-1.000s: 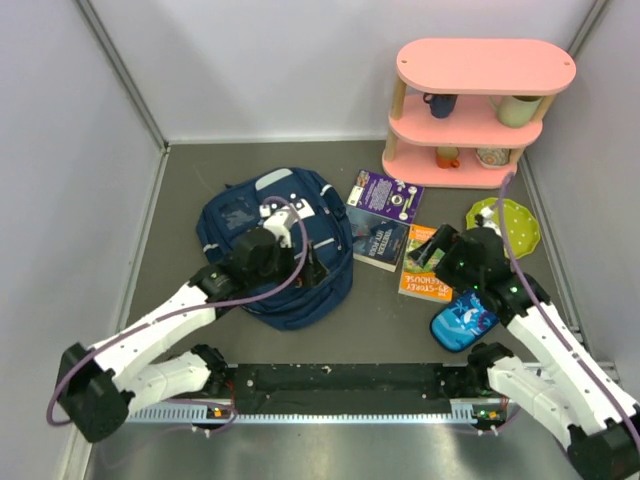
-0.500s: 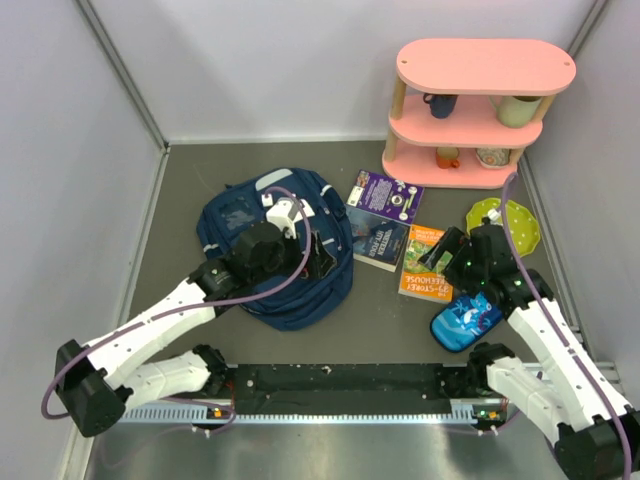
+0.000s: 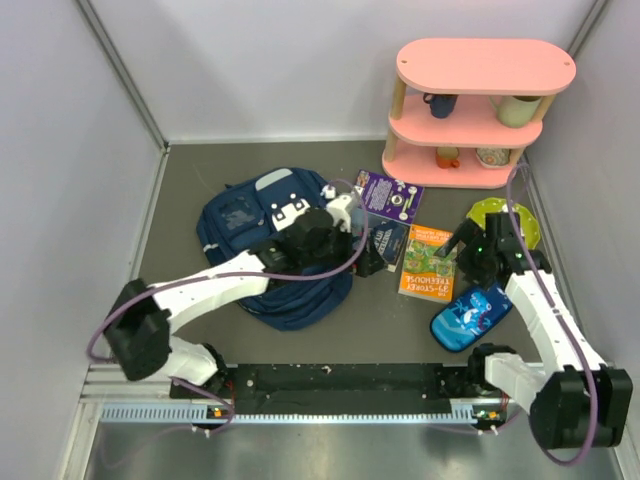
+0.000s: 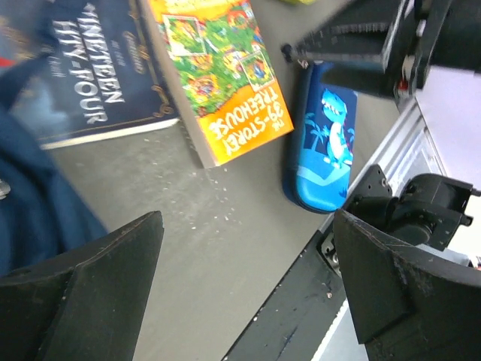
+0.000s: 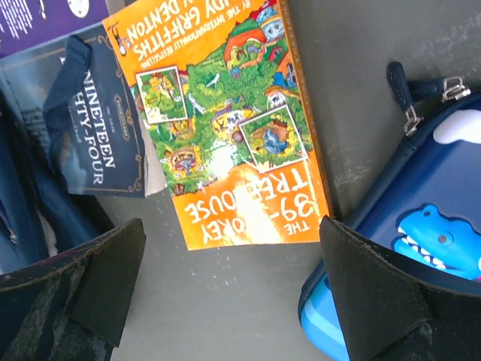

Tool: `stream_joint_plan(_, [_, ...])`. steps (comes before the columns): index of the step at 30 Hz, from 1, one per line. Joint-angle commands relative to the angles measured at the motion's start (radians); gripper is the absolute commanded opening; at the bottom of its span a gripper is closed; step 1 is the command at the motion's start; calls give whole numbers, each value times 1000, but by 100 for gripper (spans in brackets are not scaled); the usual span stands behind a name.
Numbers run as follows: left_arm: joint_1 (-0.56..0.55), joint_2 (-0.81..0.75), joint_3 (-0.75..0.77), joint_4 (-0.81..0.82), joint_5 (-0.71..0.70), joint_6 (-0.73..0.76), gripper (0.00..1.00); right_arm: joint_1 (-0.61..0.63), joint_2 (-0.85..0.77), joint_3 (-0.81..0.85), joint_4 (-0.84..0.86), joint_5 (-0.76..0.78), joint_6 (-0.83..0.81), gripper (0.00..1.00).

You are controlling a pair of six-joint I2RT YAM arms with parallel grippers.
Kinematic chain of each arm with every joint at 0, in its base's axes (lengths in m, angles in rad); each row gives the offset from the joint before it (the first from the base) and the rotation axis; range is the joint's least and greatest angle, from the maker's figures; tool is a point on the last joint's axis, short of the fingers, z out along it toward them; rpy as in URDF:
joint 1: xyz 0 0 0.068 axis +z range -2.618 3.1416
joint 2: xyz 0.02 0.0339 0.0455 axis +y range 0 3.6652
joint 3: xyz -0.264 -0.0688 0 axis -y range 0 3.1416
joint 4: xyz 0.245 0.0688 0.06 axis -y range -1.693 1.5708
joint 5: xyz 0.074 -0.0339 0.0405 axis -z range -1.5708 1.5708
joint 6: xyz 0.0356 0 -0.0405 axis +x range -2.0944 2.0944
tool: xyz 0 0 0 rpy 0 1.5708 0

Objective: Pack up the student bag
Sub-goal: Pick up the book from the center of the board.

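Observation:
The student bag, a navy backpack with white trims, lies left of centre; a fold of it shows in the left wrist view. My left gripper is open and empty, just right of the bag, over the dark navy book. An orange picture book lies beside it. My right gripper hangs open and empty above the orange book's near edge. The blue dinosaur pencil case lies to its right.
A purple book lies behind the navy one. A green plate sits at the right, behind my right arm. A pink shelf with cups stands at the back right. The black rail runs along the near edge.
My left gripper has swung right, from above the bag to over the books. My right gripper has drawn back toward the green plate and opened a little wider.

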Motion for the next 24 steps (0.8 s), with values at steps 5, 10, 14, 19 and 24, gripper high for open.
stream_joint_plan(5, [-69, 287, 159, 191, 116, -59, 98, -183, 117, -41, 178, -192, -59, 97])
stream_joint_plan(10, [-74, 459, 265, 208, 171, -75, 97, -194, 192, -44, 220, -204, -73, 96])
stream_joint_plan(14, [-78, 527, 299, 221, 173, -94, 96, -214, 238, -58, 267, -222, -73, 96])
stream_joint_plan(19, [-78, 601, 343, 206, 181, -105, 95, -230, 286, -47, 295, -262, -83, 95])
stream_joint_plan(24, [-83, 659, 371, 203, 175, -144, 93, -231, 327, -44, 316, -296, -96, 93])
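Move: Some 18 cm to the right of the left hand, 4 cm ahead and 19 cm below lies the orange treehouse book. From the right hand that same book is about 5 cm ahead, 4 cm to its left and 10 cm below. The dark-blue book lies roughly 11 cm ahead of the left hand and 2 cm to its right; the blue pencil case sits about 7 cm back from the right hand and 7 cm to its right. Swinging right and dropping almost as much, the left hand comes about 16 cm in towards the near left corner of the orange book, its open fingers turning clockwise and tipping some 15 degrees further down. The right hand sinks about 5 cm and edges forward beside the book's right side, rolling its left side up slightly, fingers still wide open. ##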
